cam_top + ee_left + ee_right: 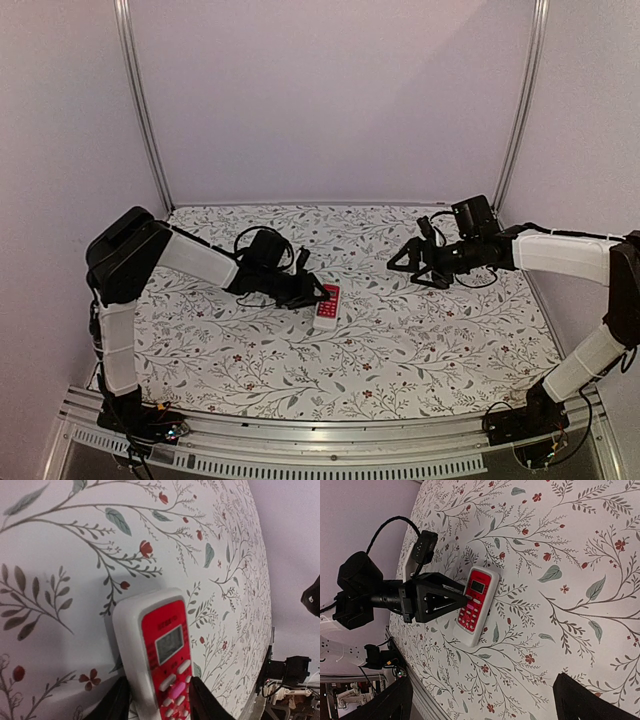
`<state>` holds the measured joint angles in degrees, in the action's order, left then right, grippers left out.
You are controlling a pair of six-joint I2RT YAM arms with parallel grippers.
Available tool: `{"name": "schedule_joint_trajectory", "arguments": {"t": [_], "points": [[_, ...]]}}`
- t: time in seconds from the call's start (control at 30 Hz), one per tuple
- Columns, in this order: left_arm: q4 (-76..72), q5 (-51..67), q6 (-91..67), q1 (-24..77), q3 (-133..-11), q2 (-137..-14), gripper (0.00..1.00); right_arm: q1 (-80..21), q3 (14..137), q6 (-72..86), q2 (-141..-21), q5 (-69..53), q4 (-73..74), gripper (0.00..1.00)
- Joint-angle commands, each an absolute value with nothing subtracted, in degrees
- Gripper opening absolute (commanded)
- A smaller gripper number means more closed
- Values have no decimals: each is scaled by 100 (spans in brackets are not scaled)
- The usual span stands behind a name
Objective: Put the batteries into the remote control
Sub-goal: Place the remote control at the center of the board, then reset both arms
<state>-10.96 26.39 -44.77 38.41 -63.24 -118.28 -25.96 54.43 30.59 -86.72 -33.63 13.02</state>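
Observation:
The remote control (pixel 327 305) lies face up on the floral table near the middle, white body and red face with pale buttons. It also shows in the left wrist view (pixel 160 650) and the right wrist view (pixel 475 605). My left gripper (pixel 316 293) reaches it from the left, with its fingertips over the face near the left edge. My right gripper (pixel 400 262) hovers open and empty over the table to the right of the remote, its fingers wide apart (pixel 485 705). The batteries are not in view.
The floral cloth (pixel 400 350) covers the whole table. Metal frame posts (pixel 145 110) and pale walls close in the back and sides. An aluminium rail (pixel 330 445) runs along the near edge, with cables by the arm bases.

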Motion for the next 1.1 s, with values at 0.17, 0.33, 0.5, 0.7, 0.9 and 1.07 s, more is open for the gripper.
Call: {"name": "schedule_joint_trajectory", "arguments": {"t": [0.17, 0.33, 0.5, 0.7, 0.9, 1.07], "points": [[266, 1752, -3734, 3792, -6439, -11260, 81, -2602, 5403, 2930, -8775, -3314, 1265, 99], [1013, 1190, -3120, 3806, -6609, -10585, 100, -2598, 5350, 2766, -8651, -3293, 1303, 99], [1939, 718, -2527, 3743, -6916, -9844, 100, -2597, 5237, 2427, -8204, -3172, 1375, 99], [2068, -168, -2313, 3546, -6501, -8750, 99, -2586, 5006, 2110, -7603, -2688, 1490, 99], [1856, -792, -2652, 3343, -5425, -7726, 100, -2592, 4282, 2163, -6990, -2077, 1309, 99], [1384, -933, -3061, 3333, -4311, -7180, 100, -2585, 3412, 2375, -6683, -1868, 820, 99]]}}
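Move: The remote control's middle lies practically at the left hand, about 1 cm nearer the base and 1 cm below, with the part-open fingers on either side of its keypad. It has no neighbours on the bare board. From the raised right hand the remote control is some 15 cm to the left, about 1 cm nearer the base and 13 cm lower. Leftward and up off the remote control goes the left hand: its half-open fingers spread wide and come free, rising about 18 cm and then sinking some 4, ending roughly 17 cm to the left, the wrist tilting and turning some 40 degrees overall. The open right hand also withdraws, about 5 cm right and 3 cm back, dipping at the end after a small rise. ##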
